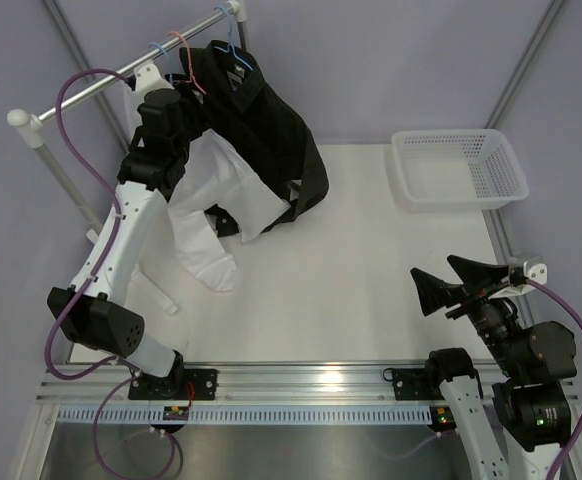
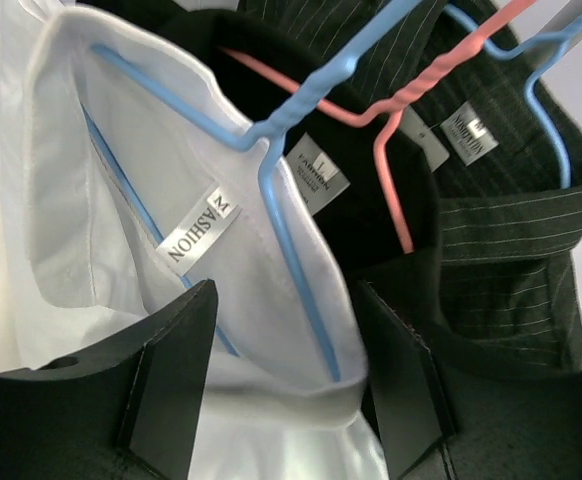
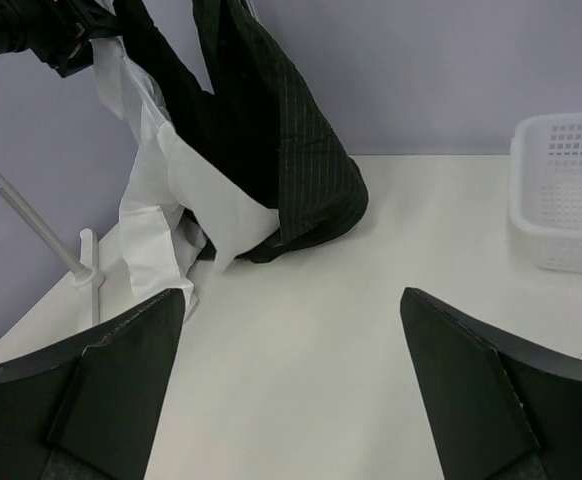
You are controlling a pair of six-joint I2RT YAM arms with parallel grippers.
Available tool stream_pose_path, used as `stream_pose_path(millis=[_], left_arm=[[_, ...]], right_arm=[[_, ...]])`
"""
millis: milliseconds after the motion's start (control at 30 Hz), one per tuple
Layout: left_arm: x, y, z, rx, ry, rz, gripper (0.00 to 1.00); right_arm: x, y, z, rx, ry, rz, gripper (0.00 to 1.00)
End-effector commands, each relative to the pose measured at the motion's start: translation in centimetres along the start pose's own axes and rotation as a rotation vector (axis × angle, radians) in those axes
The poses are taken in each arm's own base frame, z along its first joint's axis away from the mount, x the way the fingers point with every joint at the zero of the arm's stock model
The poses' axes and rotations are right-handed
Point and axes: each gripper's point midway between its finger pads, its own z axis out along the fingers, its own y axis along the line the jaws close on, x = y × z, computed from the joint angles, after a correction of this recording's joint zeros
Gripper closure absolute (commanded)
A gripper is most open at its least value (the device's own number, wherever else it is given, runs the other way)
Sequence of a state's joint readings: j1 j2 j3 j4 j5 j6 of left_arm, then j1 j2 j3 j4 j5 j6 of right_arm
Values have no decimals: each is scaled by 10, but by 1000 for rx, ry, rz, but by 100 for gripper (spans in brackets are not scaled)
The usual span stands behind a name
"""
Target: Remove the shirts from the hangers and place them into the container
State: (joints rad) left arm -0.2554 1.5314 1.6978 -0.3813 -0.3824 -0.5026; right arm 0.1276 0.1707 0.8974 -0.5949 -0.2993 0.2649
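Note:
On the silver rail hang a white shirt [image 1: 211, 215] and two black shirts [image 1: 271, 140], their tails draped on the table. My left gripper [image 2: 286, 300] is at the white shirt's [image 2: 121, 200] collar, its fingers closing on the bunched collar fabric and the light blue hanger [image 2: 281, 220] wire inside it. Behind are a plain black shirt [image 2: 371, 220] on a pink-red hanger [image 2: 396, 180] and a pinstriped one [image 2: 511, 250] on a second blue hanger [image 2: 546, 130]. The container [image 1: 458, 133] sits at the back right. My right gripper [image 1: 433, 268] is open and holds nothing.
The rail [image 1: 121, 75] runs diagonally across the back left on a thin white post [image 3: 31, 225] with a foot on the table [image 1: 161, 295]. The basket [image 3: 561, 200] is up against the table's right edge. Grey walls close in behind.

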Motion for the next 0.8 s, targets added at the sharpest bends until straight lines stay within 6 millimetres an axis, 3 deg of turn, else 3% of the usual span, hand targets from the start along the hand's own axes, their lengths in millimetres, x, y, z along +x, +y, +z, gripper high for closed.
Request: stream_pose_path(millis=[0,167,367,433,600,767], left_arm=[[-36,-11,-12,38,-115,-43,40],[-27,-8,-9,29,-96,-30,58],[-27,-6,-10,24,-98,-20,70],[-31,-5,-13,24,-105,-17,81],[-48,-7,-29,43,-142,-26,100],[-77,-9,-58,76,-205,-53,100]], right_arm=[[-8,1,-2,-8,-40,-26,1],[-7,0,-3,-2,-44,-30,0],[-7,0,-4,-3,-47,-31,1],[-7,0,-4,-2,-48,-33,1],[-6,0,-5,-4,-51,-33,0],[-6,0,-6,-5,-52,-33,1]])
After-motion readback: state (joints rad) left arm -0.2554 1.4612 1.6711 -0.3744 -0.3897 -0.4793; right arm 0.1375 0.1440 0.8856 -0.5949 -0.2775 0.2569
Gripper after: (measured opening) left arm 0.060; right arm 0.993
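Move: The white shirt's near shoulder edge, with the lower arm of its blue hanger inside, already lies between the left hand's open fingers, about 1 cm ahead and 1 cm to the right, level with them. That hanger's neck is some 7 cm ahead, 2 cm left and 7 cm above; the black shirt's collar is roughly 5 cm ahead and 4 cm right, at hand height. From the right hand, the white shoulder edge lies about 34 cm ahead, 45 cm left and 4 cm higher. The left hand stays almost in place at the white shirt's near shoulder while its fingers close from a bit over half open to nearly shut, pinching the cloth edge together with the lower arm of the blue hanger. Only once they are shut does it start to pull, drawing about 2 cm back and about 2 cm up, away from the black shirt behind, with the wrist barely turning and the grip kept. ##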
